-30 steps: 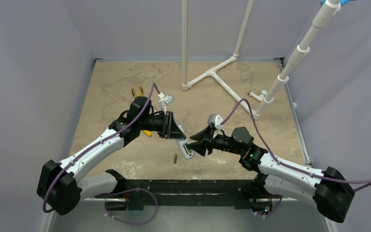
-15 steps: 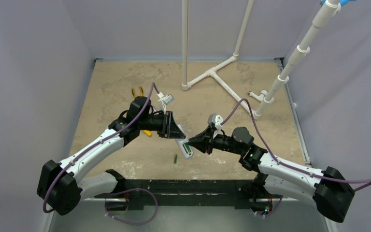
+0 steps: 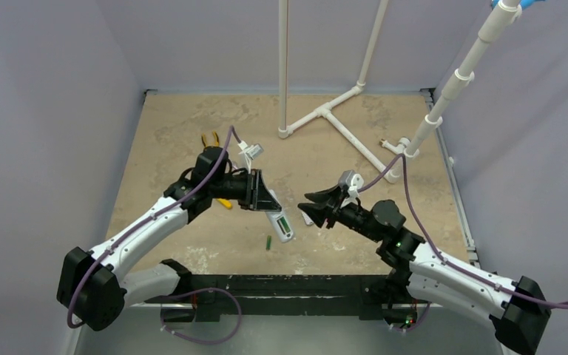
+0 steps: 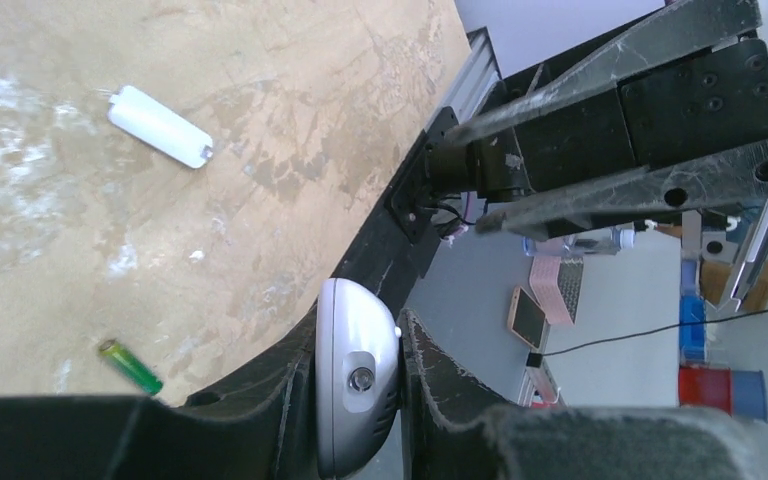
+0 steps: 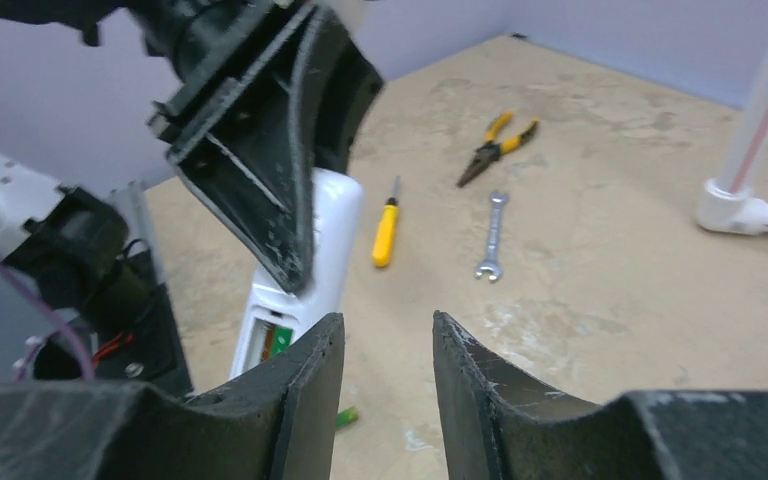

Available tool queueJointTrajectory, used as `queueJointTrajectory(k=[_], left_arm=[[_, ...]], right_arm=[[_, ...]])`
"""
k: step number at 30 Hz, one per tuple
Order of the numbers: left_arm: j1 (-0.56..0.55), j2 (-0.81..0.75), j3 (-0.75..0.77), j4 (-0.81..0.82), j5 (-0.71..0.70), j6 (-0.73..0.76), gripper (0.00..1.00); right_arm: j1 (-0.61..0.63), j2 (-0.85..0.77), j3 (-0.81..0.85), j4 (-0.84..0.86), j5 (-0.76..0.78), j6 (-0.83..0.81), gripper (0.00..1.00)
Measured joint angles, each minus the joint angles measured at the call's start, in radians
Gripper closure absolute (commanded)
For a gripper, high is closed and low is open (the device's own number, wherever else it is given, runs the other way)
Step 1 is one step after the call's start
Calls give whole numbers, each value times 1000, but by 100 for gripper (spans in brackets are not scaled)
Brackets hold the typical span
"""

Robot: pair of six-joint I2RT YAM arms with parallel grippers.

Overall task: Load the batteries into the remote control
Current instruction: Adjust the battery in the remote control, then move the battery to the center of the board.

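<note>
My left gripper (image 3: 272,211) is shut on the white remote control (image 3: 279,224), holding it tilted above the table. In the left wrist view the remote's rounded end (image 4: 358,385) sits pinched between the fingers. Its battery compartment is uncovered, and a green battery (image 5: 278,340) shows inside. Another green battery (image 3: 268,242) lies loose on the table below the remote, seen again at battery (image 4: 130,366). My right gripper (image 3: 312,207) stands open to the right of the remote, apart from it, with nothing between its fingers (image 5: 310,380).
A small white cover (image 4: 160,126) lies on the table near my right gripper. A yellow screwdriver (image 5: 387,230), a silver wrench (image 5: 493,235) and yellow-handled pliers (image 5: 497,140) lie farther back. White pipes (image 3: 325,115) stand at the back, and the black table edge (image 3: 296,285) runs near the arm bases.
My right gripper has pulled back to the right, away from the remote's open end, and its jaws stand apart. The left gripper keeps its hold on the remote, shifted only slightly.
</note>
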Motion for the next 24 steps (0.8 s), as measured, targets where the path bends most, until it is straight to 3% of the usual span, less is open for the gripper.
queueJointTrajectory(k=[4,11,16,24], left_arm=[[103,-29,13,-34,18,8,100],[306,-137,111,-67,27,15,100],[403,-195,123,-69,36,14,100],[532,-202,117,-66,64,14,100]], right_arm=[[0,8,16,-91,131,0,58],[16,187,36,-232,323,67,58],[142,352,65,-260,431,161,57],[276,590,195,-266,465,349,60]])
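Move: The right hand, empty and open, heads for the loose green battery on the table, roughly 11 cm to its left, 2 cm ahead and 23 cm below; the white battery cover lies on the table some 11 cm ahead and 1 cm right. The remote is about 8 cm left, 4 cm back and 4 cm lower, in the left fingers. From the left hand the battery is about 3 cm ahead, level sideways and 20 cm below. Still gripping the remote, the left hand carries it away from the right gripper, about 12 cm left, 8 forward and 9 up, swinging some 25 degrees counter-clockwise. The right hand drops 16 cm towards the loose battery, bowing out forward and slightly right before coming back and left, its open fingers tipping well down without touching anything. ##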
